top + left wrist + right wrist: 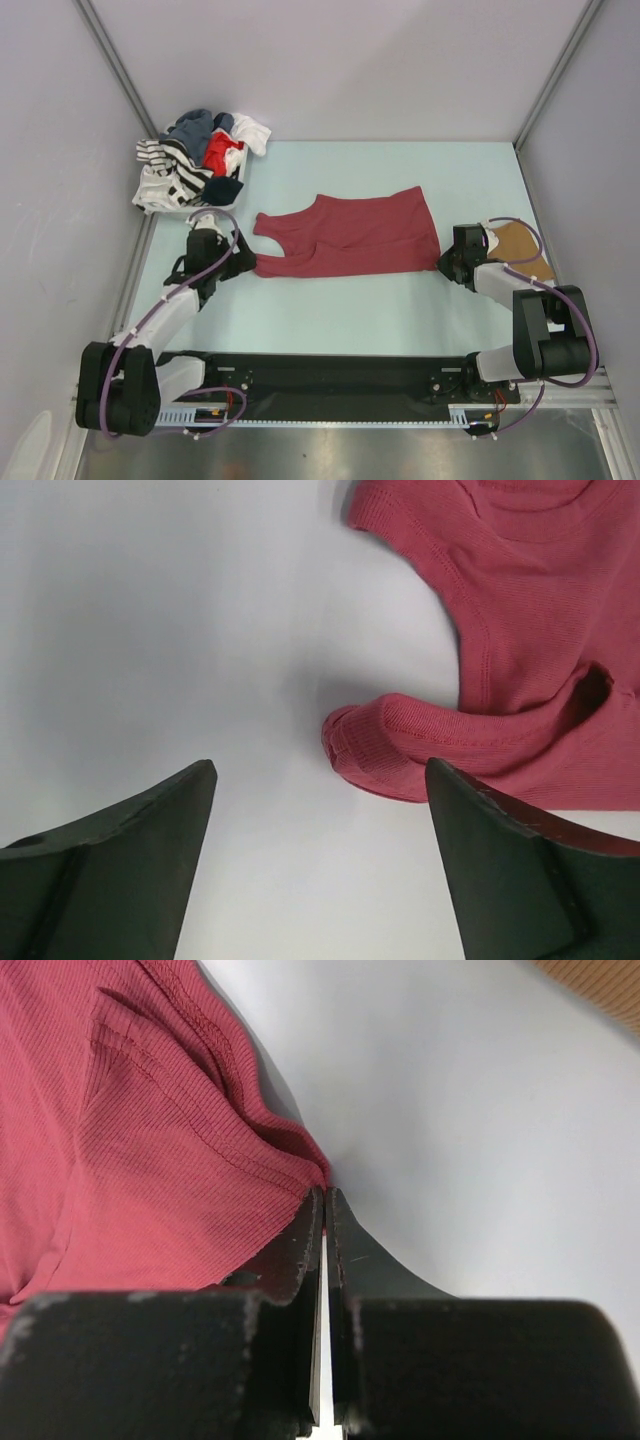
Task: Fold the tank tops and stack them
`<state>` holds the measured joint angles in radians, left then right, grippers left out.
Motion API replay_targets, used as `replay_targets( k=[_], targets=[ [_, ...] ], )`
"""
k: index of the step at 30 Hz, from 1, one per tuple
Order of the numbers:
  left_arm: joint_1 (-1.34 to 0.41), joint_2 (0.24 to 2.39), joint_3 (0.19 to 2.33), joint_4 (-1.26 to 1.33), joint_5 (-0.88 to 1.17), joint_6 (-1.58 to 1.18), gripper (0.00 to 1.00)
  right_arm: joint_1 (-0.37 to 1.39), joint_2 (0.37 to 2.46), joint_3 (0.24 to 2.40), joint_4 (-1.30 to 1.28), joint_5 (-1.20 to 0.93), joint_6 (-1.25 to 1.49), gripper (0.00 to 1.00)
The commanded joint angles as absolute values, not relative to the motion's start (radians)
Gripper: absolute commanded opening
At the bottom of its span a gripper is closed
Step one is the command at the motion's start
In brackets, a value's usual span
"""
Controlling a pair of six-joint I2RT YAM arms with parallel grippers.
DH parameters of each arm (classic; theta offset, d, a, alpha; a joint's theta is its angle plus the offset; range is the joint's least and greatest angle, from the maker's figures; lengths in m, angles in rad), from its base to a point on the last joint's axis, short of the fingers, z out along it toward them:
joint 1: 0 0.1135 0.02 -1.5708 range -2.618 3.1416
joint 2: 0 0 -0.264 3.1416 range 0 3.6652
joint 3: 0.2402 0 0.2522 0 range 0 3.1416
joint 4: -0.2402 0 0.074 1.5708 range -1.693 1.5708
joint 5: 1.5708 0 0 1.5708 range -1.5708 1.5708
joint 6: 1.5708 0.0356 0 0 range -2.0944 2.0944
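Note:
A dark red tank top [350, 235] lies spread flat mid-table, its straps to the left and its hem to the right. My left gripper [237, 263] is low over the table just left of the lower strap [385, 745]. It stands open [318, 770] with the end of the strap partly between its fingers. My right gripper [446, 262] is at the hem's near right corner. Its jaws are shut [326, 1192], pinching the edge of the red cloth [150, 1150]. A tan-brown tank top [522, 250] lies folded at the right, beside the right arm; a strip of that tan cloth [605, 980] also appears in the right wrist view.
A heap of mixed clothes [195, 160], striped, white, red and dark blue, sits at the back left corner. Grey walls with metal rails [115, 60] close in the table on three sides. The arms' black base bar [330, 375] runs along the near edge.

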<state>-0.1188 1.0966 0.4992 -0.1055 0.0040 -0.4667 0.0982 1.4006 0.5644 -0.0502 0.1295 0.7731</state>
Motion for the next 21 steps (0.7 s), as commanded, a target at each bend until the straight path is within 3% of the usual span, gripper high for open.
replay_targets(
  k=[1,3,4,6,7,13,21],
  targets=[
    [-0.13,1.124,0.518,-0.066,-0.008,-0.417,0.89,0.095,1.416,0.569,-0.064,0.095,0.756,0.0],
    [-0.13,1.163,0.537,-0.064,-0.008,-0.417,0.81,0.091,1.414,0.569,-0.064,0.092,0.758,0.0],
    [-0.13,1.181,0.546,-0.06,-0.008,-0.417,0.71,0.091,1.413,0.569,-0.064,0.092,0.756,0.0],
    [-0.13,1.238,0.578,-0.06,0.041,-0.42,0.58,0.087,1.411,0.569,-0.066,0.091,0.755,0.0],
    [-0.13,1.255,0.589,-0.051,0.052,-0.423,0.44,0.086,1.41,0.568,-0.066,0.091,0.755,0.0],
    [-0.13,1.359,0.652,-0.008,0.09,-0.475,0.17,0.08,1.408,0.568,-0.067,0.086,0.752,0.0],
    [-0.13,1.499,0.749,-0.03,0.095,-0.506,0.11,0.074,1.41,0.568,-0.066,0.084,0.746,0.0]
  ],
)
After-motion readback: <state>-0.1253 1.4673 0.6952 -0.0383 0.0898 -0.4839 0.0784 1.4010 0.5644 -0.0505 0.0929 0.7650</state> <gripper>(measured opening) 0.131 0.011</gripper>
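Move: The raised near shoulder end of the red tank top lies just ahead of my left hand, about 2 cm out, 2 cm to the right and 4 cm below. The top's far strap is on the table some 14 cm ahead and 2 cm right, across the armhole, and the basket of clothes about 33 cm ahead and 20 cm left. From my right hand the near shoulder end is roughly 57 cm left, level with it fore and aft and at nearly the same height. I drop my left hand about 2.5 cm onto the near shoulder end, closing its wide-open fingers as it sinks until they pinch the red cloth. Then I stop descending and draw it forward some 5 cm, easing about 2 cm right, towards the far strap. My right hand stays put, still pinching the hem end. ##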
